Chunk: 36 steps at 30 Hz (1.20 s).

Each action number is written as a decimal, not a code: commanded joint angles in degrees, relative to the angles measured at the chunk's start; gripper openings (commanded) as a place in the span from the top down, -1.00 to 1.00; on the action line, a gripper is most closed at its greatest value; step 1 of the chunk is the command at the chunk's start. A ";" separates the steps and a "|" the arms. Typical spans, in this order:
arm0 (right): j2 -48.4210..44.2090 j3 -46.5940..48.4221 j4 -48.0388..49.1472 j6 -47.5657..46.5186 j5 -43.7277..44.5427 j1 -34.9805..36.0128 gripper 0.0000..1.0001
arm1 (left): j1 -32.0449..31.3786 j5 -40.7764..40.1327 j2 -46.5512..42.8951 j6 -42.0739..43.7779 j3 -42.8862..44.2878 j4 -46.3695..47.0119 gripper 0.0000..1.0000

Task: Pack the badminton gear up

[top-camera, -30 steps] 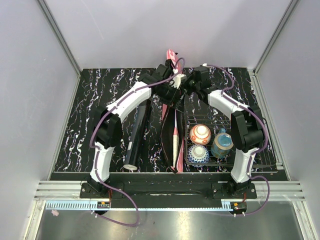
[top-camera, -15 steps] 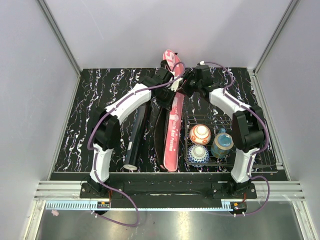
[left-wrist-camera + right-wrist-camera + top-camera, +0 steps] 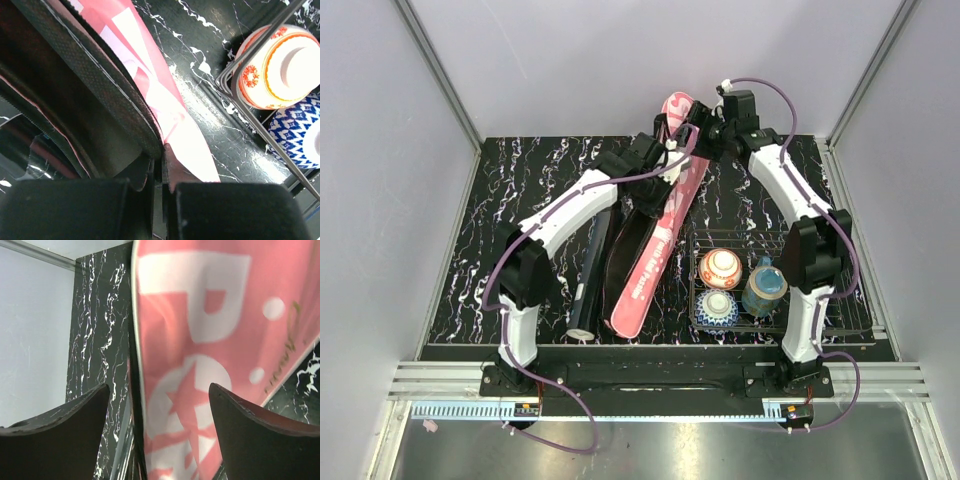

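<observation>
The long pink "SPORT" racket cover (image 3: 655, 250) lies slanted on the black marbled table, its top end at the back wall and its near end towards the front left. Its black lining (image 3: 75, 100) shows along the left edge. My left gripper (image 3: 658, 182) is shut on that edge of the cover (image 3: 170, 100), pinching it between the fingers (image 3: 161, 182). At the cover's top end my right gripper (image 3: 703, 128) hovers open, with the pink print (image 3: 200, 340) below the spread jaws (image 3: 159, 387) and nothing held. A long black tube (image 3: 592, 260) lies just left of the cover.
A black wire basket (image 3: 775, 322) at the front right holds a red-and-white bowl (image 3: 720, 268), a blue patterned bowl (image 3: 717, 307) and a cup (image 3: 764, 288). The basket's wire (image 3: 250, 60) and both bowls are close to the cover. Grey walls enclose the table.
The right gripper opened, let go of the cover and moved back. The left gripper shut on the cover's edge. The cover's near end swung left, showing its pink face.
</observation>
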 commanded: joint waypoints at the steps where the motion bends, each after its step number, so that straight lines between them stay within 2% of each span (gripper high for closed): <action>1: 4.61 6.92 -2.49 -1.82 -2.70 -0.19 -0.72 | -1.83 -2.77 -4.20 3.28 0.02 3.84 1.00; 7: 9.71 12.82 -7.50 -2.87 2.03 0.16 -0.59 | -3.68 -5.59 -3.41 3.63 1.07 3.13 1.00; 11: 10.77 13.00 -8.91 -3.49 9.14 0.52 -0.25 | -4.91 -7.26 -2.88 3.72 1.42 2.87 1.00; 14: 8.41 8.98 -6.90 -3.49 11.97 0.43 0.51 | -4.74 -6.83 -2.97 2.32 1.51 2.43 1.00; 15: 7.52 7.48 -3.67 -3.40 11.97 0.51 0.88 | -4.56 -6.65 -2.97 0.92 1.69 1.99 0.95; 16: 6.56 5.81 -1.72 -2.79 11.62 0.43 1.00 | -4.21 -5.69 -3.14 0.04 1.69 1.82 0.76; 18: 2.78 -0.78 5.66 -1.65 10.05 0.25 1.00 | -2.54 -3.85 -3.76 -2.94 1.16 1.81 0.51; 19: -0.19 -5.93 8.64 0.27 9.43 0.16 1.00 | -1.84 -1.75 -4.11 -3.39 1.16 1.73 0.14; 21: -2.84 -11.14 17.96 2.91 6.45 -0.71 1.00 | 0.71 0.98 -4.99 -7.33 0.46 2.42 -0.16; 22: -3.90 -13.43 20.95 6.32 5.22 -1.06 1.00 | 1.85 4.74 -5.60 -8.40 -0.07 3.21 -0.76; 23: -5.56 -17.37 26.54 7.83 3.12 -1.85 1.00 | 4.03 7.13 -7.00 -9.54 -1.55 4.35 -0.87; 25: -7.50 -22.13 30.80 11.60 1.35 -2.47 1.00 | 6.33 13.44 -8.58 -13.23 -3.92 9.88 -0.91; 27: -8.48 -24.87 37.12 13.64 -1.55 -3.26 1.00 | 8.88 15.05 -9.04 -15.69 -5.17 13.13 -0.85; 30: -10.15 -29.27 44.17 17.33 -4.72 -4.40 1.00 | 10.73 16.38 -6.23 -16.49 -2.28 14.46 -0.79; 31: -10.76 -30.76 45.14 18.65 -5.07 -4.58 1.00 | 10.82 17.68 -4.92 -16.49 0.34 14.47 -0.82; 32: -11.03 -31.55 47.67 19.36 -5.95 -4.58 1.00 | 10.91 18.48 -2.12 -16.49 1.67 14.38 -0.98; 36: -11.82 -34.81 54.54 23.66 -8.85 -5.46 1.00 | 11.08 24.98 5.63 -15.79 8.09 14.30 -0.98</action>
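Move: The left fingers already hold the bag's zip edge. The bag's far edge, where the right fingers will shut, lies about 3 cm ahead of the right hand, 1 cm to its right and some 7 cm below; from the left hand it is roughly 18 cm ahead, 8 cm right, about level. The shuttle tube lies about 14 cm left, 6 cm back and 13 cm below the left hand; the orange bowl about 19 cm right, 9 cm back and 11 cm lower. Fresh contact comes at the bag's far edge: the open right hand dips about 7 cm down and slightly forward, pinches the edge, then draws it some 3 cm back and a little right while rolling its left side up. The left hand first pulls its own edge 2 cm back, then opens wide, lets go and swings about 8 cm forward and up, slightly left, its left side rolling down. ##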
